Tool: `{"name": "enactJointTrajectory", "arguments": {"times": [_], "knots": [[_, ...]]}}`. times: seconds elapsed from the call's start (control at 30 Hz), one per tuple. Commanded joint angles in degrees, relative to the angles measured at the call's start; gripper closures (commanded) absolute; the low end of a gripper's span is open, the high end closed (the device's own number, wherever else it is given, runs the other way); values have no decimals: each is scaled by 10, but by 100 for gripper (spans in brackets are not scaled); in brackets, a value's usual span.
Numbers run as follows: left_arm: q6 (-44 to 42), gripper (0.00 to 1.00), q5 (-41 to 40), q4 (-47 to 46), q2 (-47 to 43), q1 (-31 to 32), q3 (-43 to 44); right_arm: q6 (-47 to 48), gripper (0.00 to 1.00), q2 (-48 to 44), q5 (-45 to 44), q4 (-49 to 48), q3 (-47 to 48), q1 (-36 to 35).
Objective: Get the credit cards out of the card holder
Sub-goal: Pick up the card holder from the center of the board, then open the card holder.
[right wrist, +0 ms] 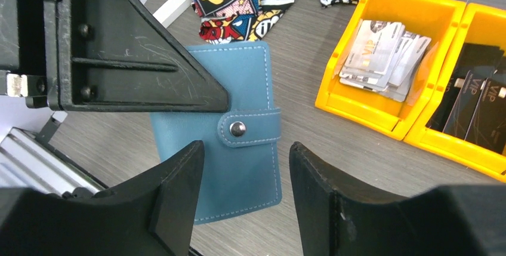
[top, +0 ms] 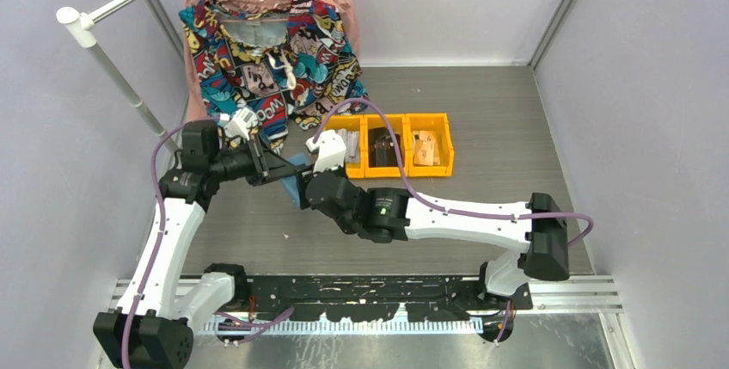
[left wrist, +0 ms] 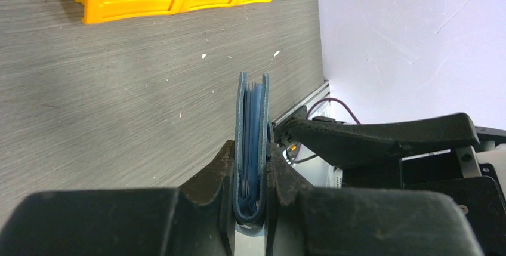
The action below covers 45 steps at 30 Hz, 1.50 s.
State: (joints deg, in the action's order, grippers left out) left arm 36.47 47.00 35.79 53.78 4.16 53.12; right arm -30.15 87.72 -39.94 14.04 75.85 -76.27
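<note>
The teal-blue card holder [right wrist: 238, 104] is closed, its snap tab [right wrist: 249, 128] fastened. My left gripper [left wrist: 251, 148] is shut on its spine end and holds it edge-up above the table; only blue sleeves show between the covers, and any cards inside are hidden. In the top view the holder [top: 295, 165] is between both grippers. My right gripper [right wrist: 246, 145] is open, its fingertips on either side of the holder's free lower edge, not touching it. Several pale grey credit cards [right wrist: 382, 53] lie stacked in an orange bin [right wrist: 358, 110].
Three orange bins [top: 384, 147] stand in a row behind the grippers; the middle one holds dark cards [right wrist: 477, 101]. A patterned shirt [top: 266, 42] hangs on a rack [top: 112, 68] at the back left. Grey walls enclose the table.
</note>
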Motion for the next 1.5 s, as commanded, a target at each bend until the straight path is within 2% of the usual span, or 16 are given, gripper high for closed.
{"name": "enactJointTrajectory", "arguments": {"times": [0.0, 0.13, 0.47, 0.6, 0.83, 1.07, 1.33, 1.4, 1.43, 1.47], "knots": [[31, 100, 20, -1, -9, 2, 28, 52, 43, 20, -40, -2, 46, -1], [41, 100, 20, 13, -8, 2, 38, 83, 54, 49, -66, 9, 64, -6], [60, 100, 20, 18, -10, 2, 50, 123, 64, 89, -132, 20, 63, -33], [66, 100, 21, 21, -10, 2, 56, 137, 80, 99, -169, 17, 55, -36], [70, 100, 31, 30, -13, 2, 62, 194, 99, 95, -261, -40, 31, -36], [74, 100, 41, 32, -15, 1, 66, 213, 99, 57, -267, -65, 2, -18], [77, 100, 61, 27, -17, 1, 70, 160, 99, -13, -216, -44, -39, 16], [77, 100, 74, 20, -16, 1, 69, 140, 99, -32, -164, -29, -43, 26], [77, 100, 81, 12, -16, 1, 69, 123, 91, -48, -129, -18, -43, 33], [77, 100, 88, 4, -17, 1, 67, 100, 72, -62, -85, -10, -44, 41]]}}
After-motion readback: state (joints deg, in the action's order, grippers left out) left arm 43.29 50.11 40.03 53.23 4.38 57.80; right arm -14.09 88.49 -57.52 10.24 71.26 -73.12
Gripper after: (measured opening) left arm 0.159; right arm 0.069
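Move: My left hand already holds the card holder, its snapped strap about 3 cm to that hand's right and a centimetre below. From my right hand, fingers still apart in front of the holder's face, the strap is only a centimetre or so ahead and as far left, level with it. The silver-card bin is roughly 14 cm ahead, 7 cm right and 15 cm below; the black-card bin is level with that one and 10 cm farther right. I ease my right hand about 1.5 cm forward and left onto the strap, roll and tip its fingers up some 20 degrees and shut them fully, pinching the strap's end. Then I pull away fast, some 8 cm right and forward, while my left hand keeps its grip on the holder and rises 3 cm towards the end. ##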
